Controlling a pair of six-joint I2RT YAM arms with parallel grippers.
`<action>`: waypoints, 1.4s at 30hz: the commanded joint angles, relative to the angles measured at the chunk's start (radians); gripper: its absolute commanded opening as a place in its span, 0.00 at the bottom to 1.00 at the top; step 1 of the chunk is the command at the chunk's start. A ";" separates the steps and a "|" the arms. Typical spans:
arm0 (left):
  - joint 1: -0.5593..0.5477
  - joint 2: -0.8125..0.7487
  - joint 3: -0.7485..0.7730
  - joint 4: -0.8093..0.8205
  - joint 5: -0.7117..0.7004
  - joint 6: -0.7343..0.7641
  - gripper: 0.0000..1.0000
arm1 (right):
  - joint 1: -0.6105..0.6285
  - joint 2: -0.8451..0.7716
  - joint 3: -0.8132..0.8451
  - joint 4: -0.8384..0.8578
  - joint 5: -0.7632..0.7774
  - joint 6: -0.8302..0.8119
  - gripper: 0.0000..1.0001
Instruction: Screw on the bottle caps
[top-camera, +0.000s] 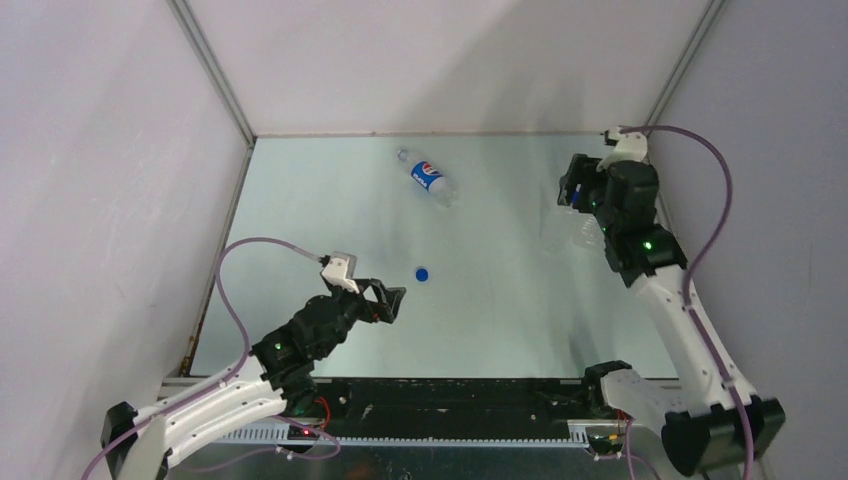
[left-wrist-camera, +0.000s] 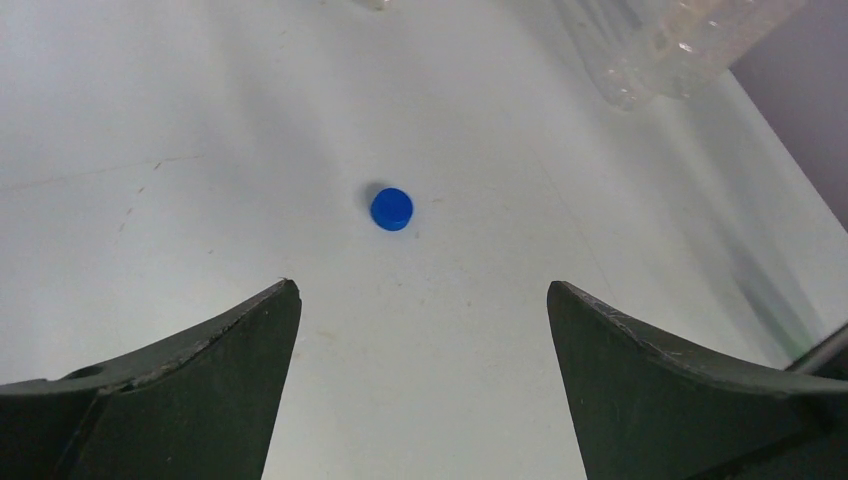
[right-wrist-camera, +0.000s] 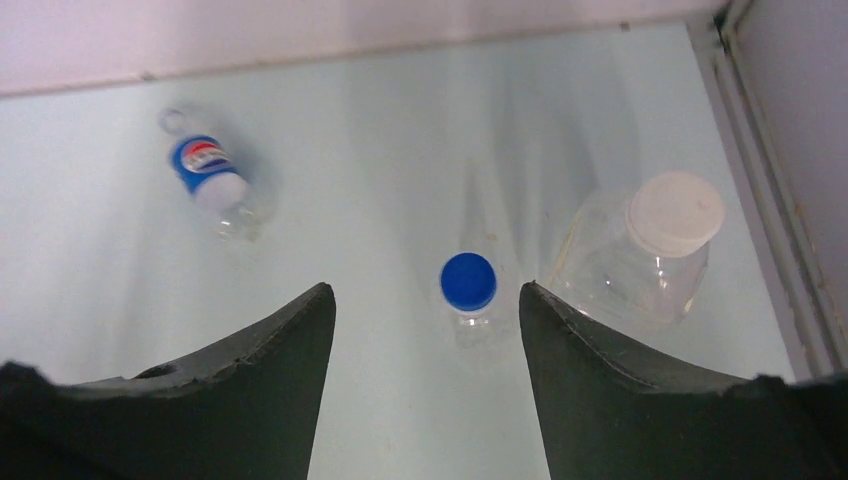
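Observation:
A loose blue bottle cap (top-camera: 422, 273) (left-wrist-camera: 391, 209) lies flat on the table. My left gripper (top-camera: 392, 303) (left-wrist-camera: 420, 285) is open just short of it, with nothing between its fingers. A Pepsi-labelled bottle (top-camera: 430, 180) (right-wrist-camera: 215, 180) lies on its side at the back. A narrow clear bottle (right-wrist-camera: 470, 320) stands upright with a blue cap (right-wrist-camera: 468, 281) on it. Beside it stands a wider clear bottle (right-wrist-camera: 620, 275) (top-camera: 580, 232) topped by a white cap (right-wrist-camera: 675, 212). My right gripper (top-camera: 568, 195) (right-wrist-camera: 425, 290) hovers above them, open, the blue-capped bottle just beyond its tips.
The table's metal edge and the enclosure wall (right-wrist-camera: 770, 200) run close to the right of the white-capped bottle. A clear bottle (left-wrist-camera: 670, 40) shows at the top right of the left wrist view. Walls close in the back and both sides.

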 joint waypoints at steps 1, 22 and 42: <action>-0.004 -0.037 0.019 -0.061 -0.125 -0.088 1.00 | 0.006 -0.121 0.032 0.030 -0.106 -0.034 0.70; 0.033 0.258 0.326 -0.248 -0.205 -0.242 1.00 | -0.048 -0.203 0.029 0.000 -0.623 -0.076 0.99; 0.331 0.699 0.688 -0.262 -0.033 -0.222 1.00 | -0.002 -0.272 -0.028 0.003 -0.582 0.034 0.99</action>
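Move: Ahead of the left hand by some 37 cm, 5 cm to its right and 11 cm below, lies the Pepsi bottle; the loose blue cap is about 12 cm ahead of that hand, 5 cm right, 13 cm below. From the right hand the blue cap lies 29 cm left, 3 cm back, 27 cm below; the blue-capped bottle stands 4 cm ahead, 1 cm right, the white-capped one 7 cm ahead, 10 cm right. Backing off the blue-capped bottle, the already free right hand rises, draws back and swings left, about 9 cm back and 9 cm left, turning some 35 degrees counter-clockwise while its fingers open fully. The left hand hardly shifts at first, then goes forward towards the Pepsi bottle, rising a little before easing down, fingers still wide open, turning counter-clockwise and tipping down. ##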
